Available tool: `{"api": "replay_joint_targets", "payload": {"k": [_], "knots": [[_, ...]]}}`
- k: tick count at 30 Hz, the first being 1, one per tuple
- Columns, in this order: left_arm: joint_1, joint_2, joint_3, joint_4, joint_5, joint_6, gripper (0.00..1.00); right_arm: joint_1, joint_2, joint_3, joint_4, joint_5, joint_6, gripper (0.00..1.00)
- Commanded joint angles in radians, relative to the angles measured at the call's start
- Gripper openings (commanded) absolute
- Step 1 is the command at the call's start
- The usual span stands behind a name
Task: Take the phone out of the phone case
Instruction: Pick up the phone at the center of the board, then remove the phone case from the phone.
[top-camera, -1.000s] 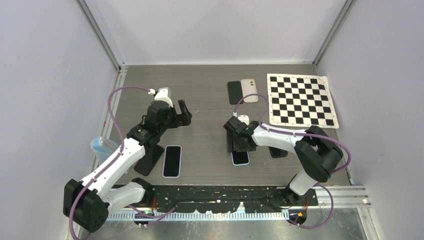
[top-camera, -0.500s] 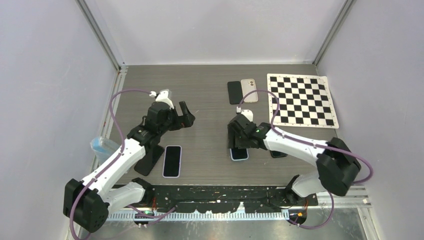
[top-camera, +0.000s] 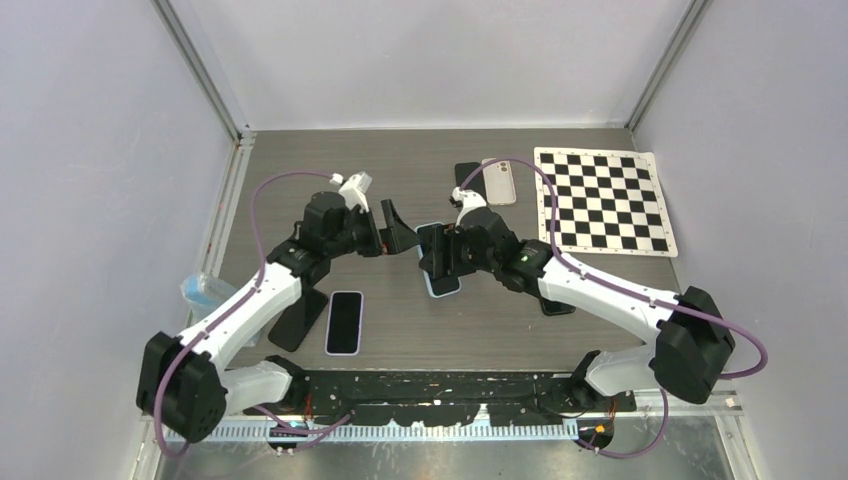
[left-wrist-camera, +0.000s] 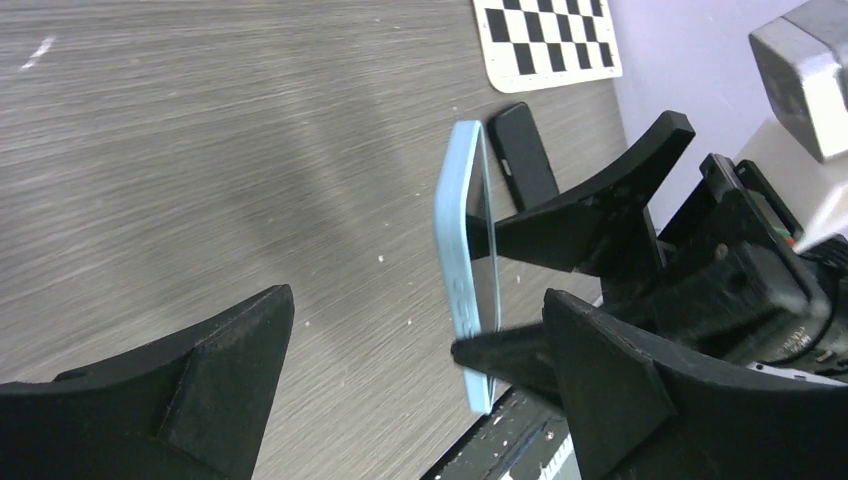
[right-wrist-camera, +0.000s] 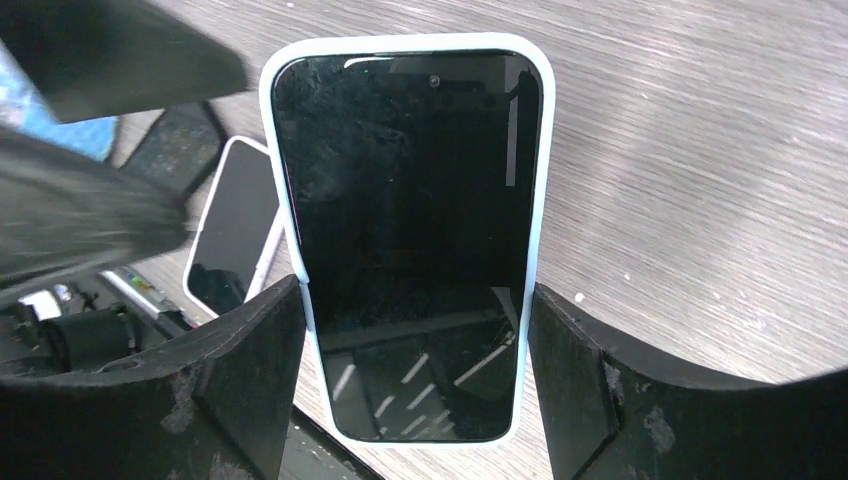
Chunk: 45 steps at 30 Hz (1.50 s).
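Observation:
A phone (right-wrist-camera: 410, 200) with a dark screen sits in a light blue phone case (right-wrist-camera: 284, 200). My right gripper (right-wrist-camera: 415, 300) is shut on the case's two long sides and holds it off the table, near the middle (top-camera: 437, 262). The left wrist view shows the case edge-on (left-wrist-camera: 458, 260), standing upright, with the phone's glass (left-wrist-camera: 492, 250) facing the right arm. My left gripper (left-wrist-camera: 416, 294) is wide open, just short of the case with nothing between its fingers. From above, the left gripper (top-camera: 392, 232) sits right beside the held phone, and the right gripper (top-camera: 447, 256) is to the right of it.
A white-cased phone (top-camera: 343, 322) and a black case (top-camera: 298, 318) lie at the front left, near a blue object (top-camera: 205, 292). A black phone (top-camera: 468, 184), a beige phone (top-camera: 499, 180) and a checkerboard mat (top-camera: 603, 200) lie at the back right. Another dark phone (top-camera: 556, 304) lies under the right arm.
The right arm has lifted the blue-cased phone off the table and carried it left toward the centre. The left arm has swung right to meet it, still open.

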Motion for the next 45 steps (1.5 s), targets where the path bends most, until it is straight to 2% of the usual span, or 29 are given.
{"api": "replay_joint_targets", "payload": {"k": [1,6,11,14,17,25,28,35,37,42,44,45], "knots": [[0.003,0.09,0.002,0.202,0.146,-0.058,0.97,0.006,-0.07,0.054,0.172,-0.088,-0.027,0.47],[0.003,0.124,0.036,0.225,0.167,-0.115,0.9,0.006,-0.09,0.093,0.172,-0.131,-0.016,0.47],[0.003,0.104,0.041,0.22,0.134,-0.151,0.76,0.006,-0.052,0.145,0.142,-0.141,-0.008,0.48],[0.003,0.1,0.041,0.219,0.144,-0.169,0.75,0.006,-0.023,0.178,0.146,-0.147,0.004,0.48],[0.003,0.107,0.071,0.151,0.13,-0.166,0.73,0.006,0.018,0.205,0.145,-0.144,0.011,0.48],[0.005,0.117,0.125,0.144,0.122,-0.206,0.42,0.005,0.08,0.263,0.14,-0.154,-0.008,0.48],[0.005,0.13,0.154,0.079,0.125,-0.214,0.36,0.001,0.102,0.282,0.13,-0.149,-0.019,0.49],[0.005,0.178,0.223,-0.061,0.112,-0.188,0.37,-0.014,0.143,0.311,0.13,-0.167,-0.031,0.5],[0.005,0.186,0.23,-0.065,0.11,-0.183,0.3,-0.02,0.148,0.315,0.131,-0.174,-0.029,0.5],[0.005,0.191,0.236,-0.06,0.103,-0.169,0.01,-0.052,0.144,0.297,0.137,-0.22,0.005,0.58],[0.005,0.194,0.244,-0.055,0.106,-0.157,0.0,-0.072,0.134,0.279,0.152,-0.248,0.034,0.62],[0.007,0.196,0.248,-0.056,0.108,-0.149,0.0,-0.087,0.127,0.268,0.16,-0.266,0.049,0.67]]}}
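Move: The light-blue-rimmed phone, still held by its long sides in the right fingers, has its middle about 8 cm right of the open left hand, 2 cm back and 5 cm below. From the right hand that middle is roughly 1 cm ahead, 1 cm left and 2 cm above. On the table some 18 cm below the left hand, the purple-rimmed phone lies 14 cm left and 16 cm back, the small black slab 17 cm right and 17 cm ahead. Right hand carries the phone some 6 cm left and up; left eases forward and pinches its faces. ##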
